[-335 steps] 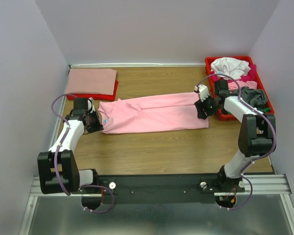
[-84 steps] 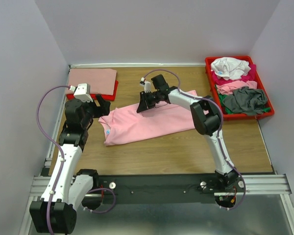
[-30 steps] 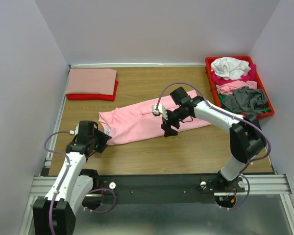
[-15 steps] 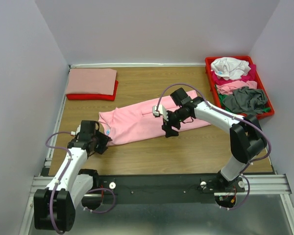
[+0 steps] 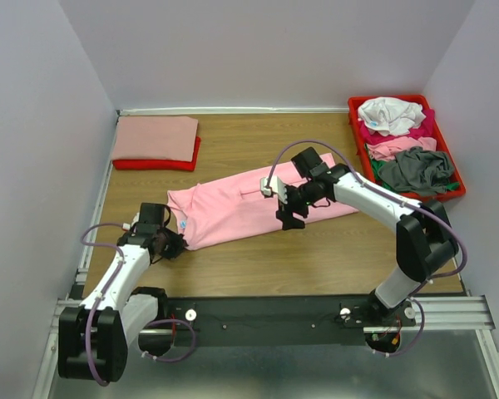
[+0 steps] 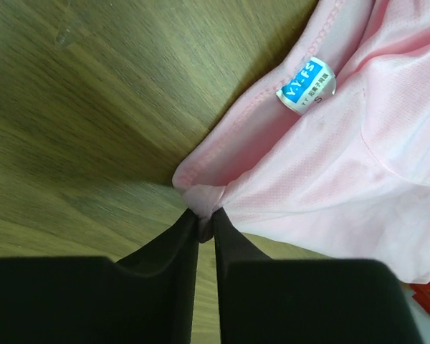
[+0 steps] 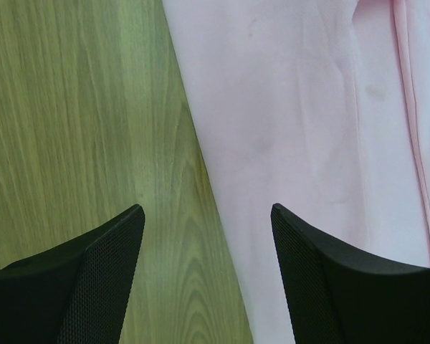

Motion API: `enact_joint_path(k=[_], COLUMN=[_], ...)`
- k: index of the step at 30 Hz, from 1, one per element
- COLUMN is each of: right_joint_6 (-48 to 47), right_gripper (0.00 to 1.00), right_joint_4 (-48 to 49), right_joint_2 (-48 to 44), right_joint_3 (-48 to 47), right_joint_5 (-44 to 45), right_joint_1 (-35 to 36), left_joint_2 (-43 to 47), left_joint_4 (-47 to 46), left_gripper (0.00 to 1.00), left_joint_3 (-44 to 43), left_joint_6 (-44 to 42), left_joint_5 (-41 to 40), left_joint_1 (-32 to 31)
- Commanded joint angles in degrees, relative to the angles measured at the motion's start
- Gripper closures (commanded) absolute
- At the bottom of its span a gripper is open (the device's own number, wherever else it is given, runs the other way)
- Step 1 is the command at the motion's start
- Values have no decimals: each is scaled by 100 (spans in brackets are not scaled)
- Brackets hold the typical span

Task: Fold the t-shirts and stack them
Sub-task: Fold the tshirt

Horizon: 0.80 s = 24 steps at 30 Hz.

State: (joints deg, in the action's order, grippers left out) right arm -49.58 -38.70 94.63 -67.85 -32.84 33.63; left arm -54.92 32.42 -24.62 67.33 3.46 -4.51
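Note:
A light pink t-shirt [image 5: 249, 204] lies folded lengthwise in a long band across the middle of the table. In the left wrist view my left gripper [image 6: 206, 215] is shut on the near left corner of the pink t-shirt [image 6: 330, 165], just below its blue neck label [image 6: 307, 84]. From above, the left gripper [image 5: 173, 243] sits at that corner. My right gripper [image 5: 289, 218] stands open over the shirt's near edge. Its fingers straddle the line between pink cloth [image 7: 301, 107] and bare wood, right gripper [image 7: 208, 211] holding nothing.
A folded salmon t-shirt [image 5: 154, 138] rests on a red one at the back left. The red tray [image 5: 387, 99] at the back right holds crumpled white [image 5: 391, 114], magenta and grey [image 5: 416, 170] shirts. Walls close in the table on three sides.
My left gripper has moved a little toward the front of the table and shut on the pink t-shirt's corner. The right arm has moved along the shirt toward its middle and risen a little.

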Motion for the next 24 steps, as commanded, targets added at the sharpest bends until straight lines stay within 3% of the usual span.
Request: enact_joint_path(k=[1,7,12,17,24], right_joint_6=[-34,1,-252,-1149,-1598], right_gripper=[22,22,21,21,21], right_joint_4=[-50,-50,-76,-85,-147], right_joint_2=[-147,-199,-261,-577,-788], right_joint_3=[114,158,263,677,774], right_joint_5=[216,462,630,542,999], right_joint_1=[-40,-128,-234,-278,-409], left_joint_2=[69,-388,-459,-599,-573], left_joint_4=[-26,45,439,1064,1636], left_gripper=[82,79,70,45,44], left_joint_3=[19,-130,-446,-1123,-1484], left_joint_6=[-9,-343,-581,-721,-1151], left_joint_5=[-22,145,137,-302,-40], left_joint_1=[-23,-23,-15,3,-6])
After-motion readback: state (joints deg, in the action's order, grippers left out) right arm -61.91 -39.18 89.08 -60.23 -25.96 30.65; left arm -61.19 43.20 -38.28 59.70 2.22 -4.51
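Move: The left hand still pinches the t-shirt's near-left corner, right at its fingertips and barely above the table. The collar label lies about 6 cm ahead of this hand, and the t-shirt's middle some 11 cm ahead and 22 cm to its right, both about 1 cm lower. From the open right hand the pinched corner lies about 6 cm back, 29 cm left and 6 cm down. Left hand dips, opens off the corner, rises about 5 cm, easing forward; right hand shifts 5 cm rightward. ##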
